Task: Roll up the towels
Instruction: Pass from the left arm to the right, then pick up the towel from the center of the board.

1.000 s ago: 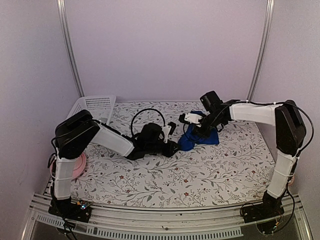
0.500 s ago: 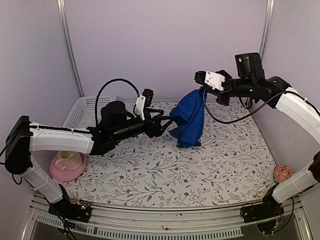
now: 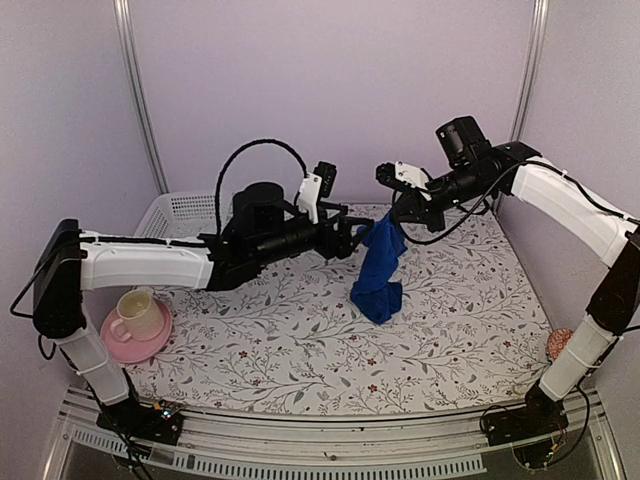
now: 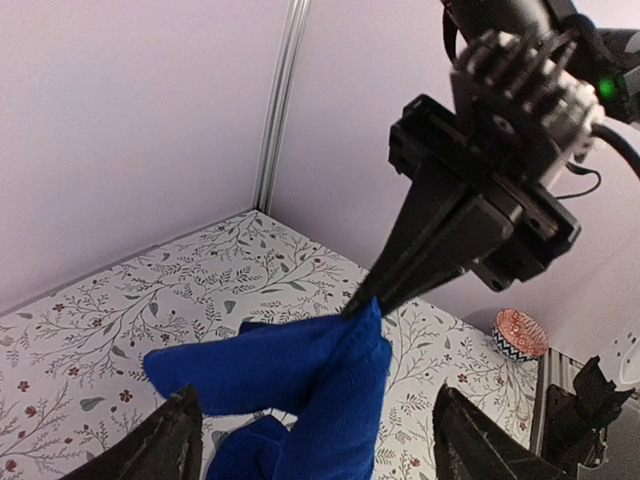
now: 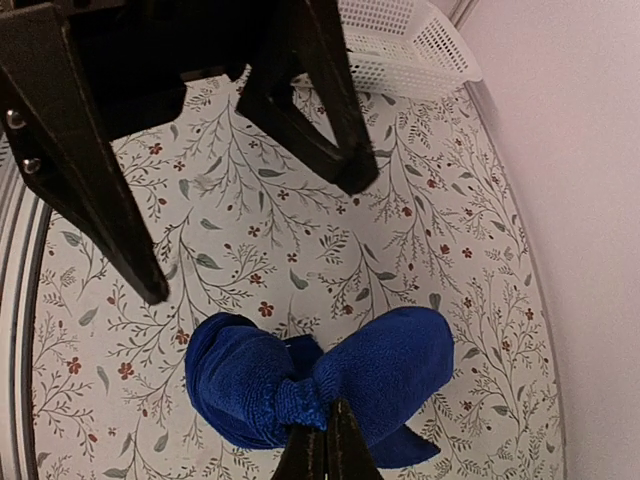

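Observation:
A royal-blue towel [image 3: 378,282] hangs bunched over the middle of the flowered table. My right gripper [image 3: 389,222] is shut on its top edge, and its lower end sags to the cloth. In the right wrist view the towel [image 5: 400,370] bulges either side of the shut right gripper [image 5: 328,430]. My left gripper [image 3: 356,240] stands open just left of the towel's top, not touching it. In the left wrist view the towel [image 4: 300,370] fills the gap between the left gripper's [image 4: 318,415] spread fingers [image 4: 170,445]. The left arm's fingers [image 5: 105,200] also show in the right wrist view.
A white perforated basket [image 3: 178,212] stands at the back left and shows again as the basket [image 5: 400,45] in the right wrist view. A cream cup on a pink saucer [image 3: 135,320] sits front left. A small patterned bowl [image 3: 562,346] is at the right edge.
The right gripper has lifted the blue towel off the table, then come down and left a little. The left gripper has let go, opened wide and risen to beside the towel's top.

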`<state>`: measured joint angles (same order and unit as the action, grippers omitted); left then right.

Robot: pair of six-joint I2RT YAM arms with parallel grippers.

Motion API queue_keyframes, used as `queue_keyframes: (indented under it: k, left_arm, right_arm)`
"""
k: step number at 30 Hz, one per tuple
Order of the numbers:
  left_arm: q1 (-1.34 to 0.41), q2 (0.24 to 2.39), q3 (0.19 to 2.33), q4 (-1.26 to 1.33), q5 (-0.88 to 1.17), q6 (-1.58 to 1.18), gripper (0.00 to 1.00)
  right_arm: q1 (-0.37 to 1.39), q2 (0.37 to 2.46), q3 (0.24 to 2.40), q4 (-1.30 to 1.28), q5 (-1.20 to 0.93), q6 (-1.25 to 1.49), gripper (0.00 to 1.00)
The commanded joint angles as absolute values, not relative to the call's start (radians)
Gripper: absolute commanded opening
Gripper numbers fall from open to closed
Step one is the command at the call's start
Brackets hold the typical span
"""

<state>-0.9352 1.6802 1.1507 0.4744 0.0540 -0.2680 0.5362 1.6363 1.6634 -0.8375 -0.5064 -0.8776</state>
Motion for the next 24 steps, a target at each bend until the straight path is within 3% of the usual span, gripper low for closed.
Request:
queue_keyframes:
  k: [1,10,17,21,24]
  left_arm:
    - [-0.944,1.757,1.245,0.387,0.06,-0.245,0.79]
    - [-0.922,1.867,1.307,0.398,0.3,-0.219,0.69]
    - [-0.924,1.949,1.359,0.37,0.362,-0.216,0.57]
    - [-0.924,2.003,1.395,0.32,0.301,-0.228,0.41]
    - [-0.924,2.007,1.385,0.323,0.25,-0.233,0.06]
  right_arm:
    - [0.541,1.661,1.635,-0.911,-0.654,-0.921,0.03]
    - [0.541,1.659,1.571,-0.876,-0.593,-0.917,0.03]
    - [0.542,1.639,1.559,-0.867,-0.587,-0.921,0.03]
    - [0.541,1.629,1.561,-0.862,-0.575,-0.915,0.03]
    - [0.541,1.617,1.558,-0.834,-0.542,-0.894,0.03]
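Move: The blue towel hangs from the shut right fingers. Its gathered top, just under those fingertips, is about 7 cm to the left hand's right, 2 cm ahead and 4 cm below it. The towel's lower end is some 6 cm to the left hand's right, 1 cm ahead and 24 cm below. From the right hand, the towel's top is roughly 1 cm left, level fore and aft, and 2 cm down; the open left gripper is 8 cm left, 3 cm back and 2 cm up. The left fingers close around the towel's gathered top just beneath the right fingertips and pinch it, after the left hand has sunk about 9 cm and gone some 7 cm right, turning about 15 degrees clockwise. The right hand keeps its grip, easing down about 5 cm and slightly back, then holding almost still to offer the towel. ##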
